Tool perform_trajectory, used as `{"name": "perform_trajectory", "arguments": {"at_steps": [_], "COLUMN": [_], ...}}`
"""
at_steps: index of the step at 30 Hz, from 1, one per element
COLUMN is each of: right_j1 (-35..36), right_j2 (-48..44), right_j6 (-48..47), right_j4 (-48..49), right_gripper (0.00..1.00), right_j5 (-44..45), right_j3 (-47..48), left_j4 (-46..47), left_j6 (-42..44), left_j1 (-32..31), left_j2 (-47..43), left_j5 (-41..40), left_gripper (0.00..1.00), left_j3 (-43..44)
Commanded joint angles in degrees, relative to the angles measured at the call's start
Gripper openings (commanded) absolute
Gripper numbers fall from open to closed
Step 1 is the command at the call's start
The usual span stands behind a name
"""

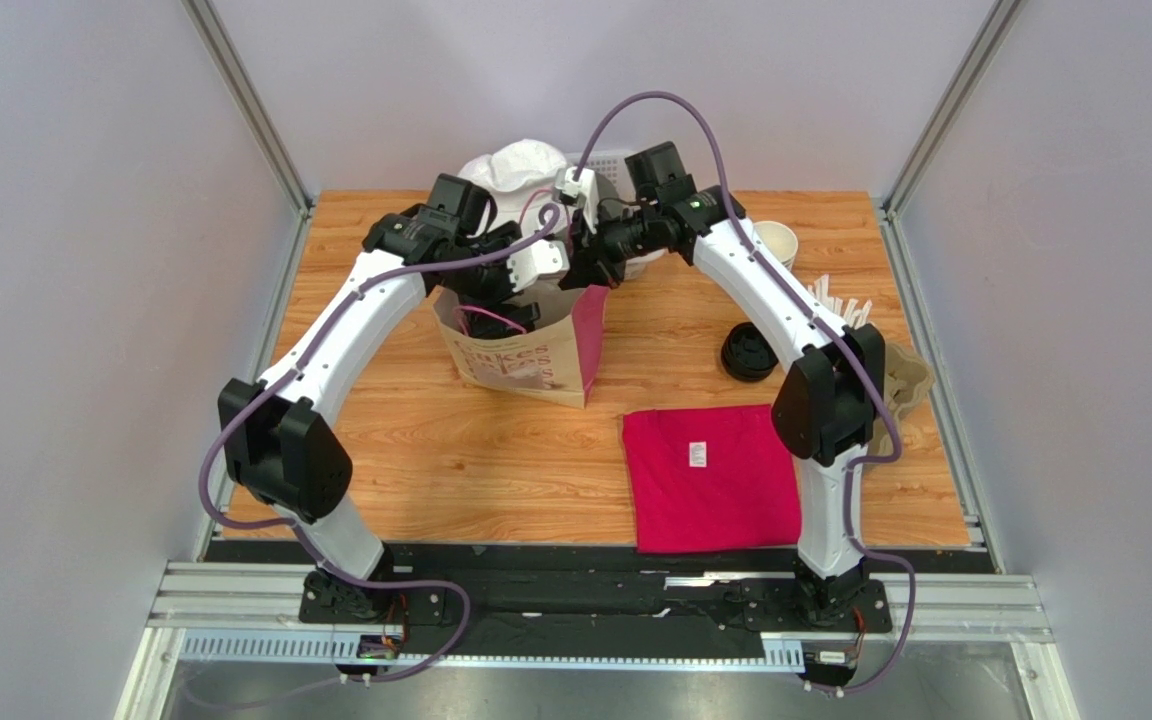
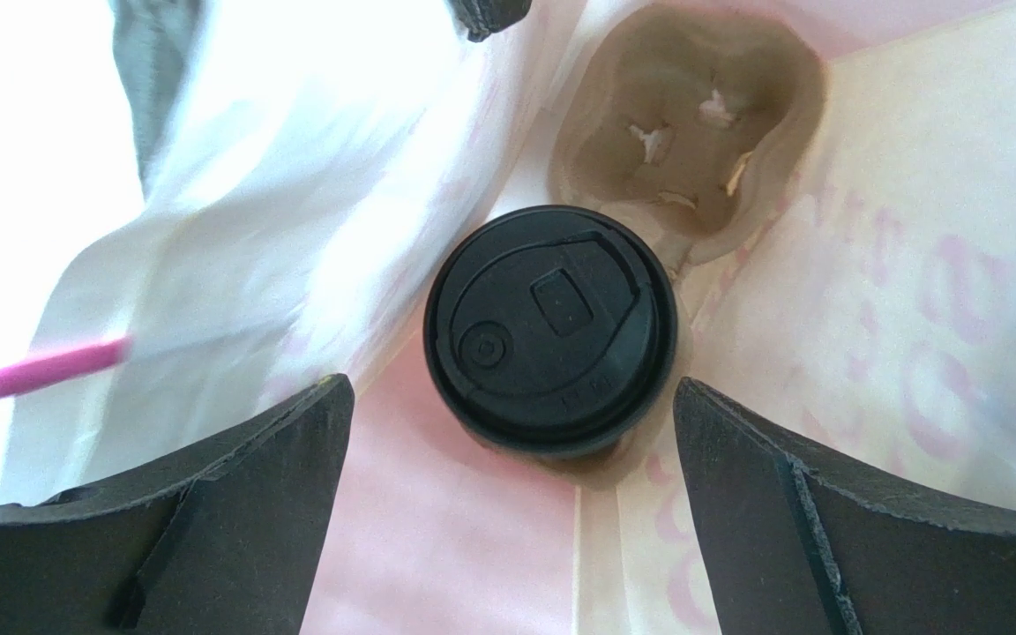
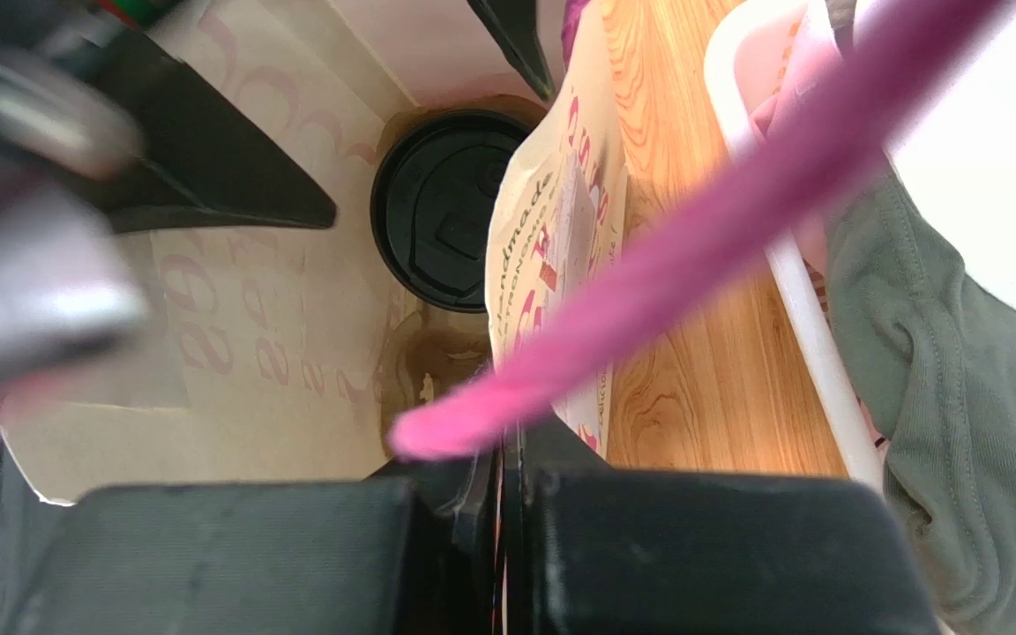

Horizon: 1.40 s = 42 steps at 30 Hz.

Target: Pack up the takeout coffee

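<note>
The takeout coffee (image 2: 549,328) stands upright inside the paper bag (image 1: 530,357), showing only its black lid. It sits in one pocket of a brown pulp cup carrier (image 2: 692,126). My left gripper (image 2: 511,386) is open and reaches down into the bag just above the cup, a finger on either side and clear of the lid. In the right wrist view the lid of the takeout coffee (image 3: 441,205) shows past the bag's wall. My right gripper (image 3: 503,457) is shut on the bag's top edge by its pink handle (image 3: 686,252).
A magenta cloth (image 1: 710,473) lies on the table near the right arm's base. A stack of black lids (image 1: 749,354) and a lidless white cup (image 1: 775,240) sit to the right of the bag. A white bundle (image 1: 515,162) lies behind it.
</note>
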Motion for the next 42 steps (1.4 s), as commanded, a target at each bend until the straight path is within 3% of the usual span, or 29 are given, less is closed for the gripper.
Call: {"name": "perform_trajectory", "arguments": {"at_steps": [1,14,24,29,32,42], "right_j1": [0.42,1.22,1.22,1.22,1.22,1.22], "right_j2": [-1.69,-5.48,-3.28,-2.58,-2.14,-2.40], "right_j6": [-1.71,-4.70,-3.21,-1.37,0.31,3.30], "right_j4": [-3.97,-3.98,-3.98,-4.15,-4.24,-4.15], "right_gripper": [0.00,0.00,0.01,0.28,0.39,0.65], "right_j5": [2.70,1.73,2.88,4.28,5.51,10.17], "right_j3": [-1.94,-6.51,-2.73,-0.54,1.92,8.78], "left_j4": [-3.27,2.34,3.14,3.06,2.79,3.58], "left_j6": [-1.99,-13.85,-26.23,-31.69,-32.66,-37.23], "left_j1": [0.11,0.81,3.62,5.47,5.74,8.46], "left_j2": [-4.33,-9.69,-8.56,-7.33,-7.06,-5.83], "left_j5": [2.79,2.53,0.42,-0.28,-1.24,-3.27], "left_gripper": [0.99,0.96,0.99,0.99,0.99,0.99], "left_j3": [3.49,7.01,14.56,19.05,20.55,21.95]}}
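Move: The black-lidded cup stands about 12 cm below the open left hand, 3 cm ahead and 3 cm to its right. The carrier's empty pocket lies some 8 cm to the right of the cup and 2 cm nearer the robot; the basket is about 15 cm ahead and 9 cm right of the left hand. The right hand keeps the bag's far rim between its shut fingers; the cup is about 8 cm left, 3 cm back and 14 cm below it. Left hand rises about 17 cm out of the bag, turning counter-clockwise; right opens, letting go of the rim. ##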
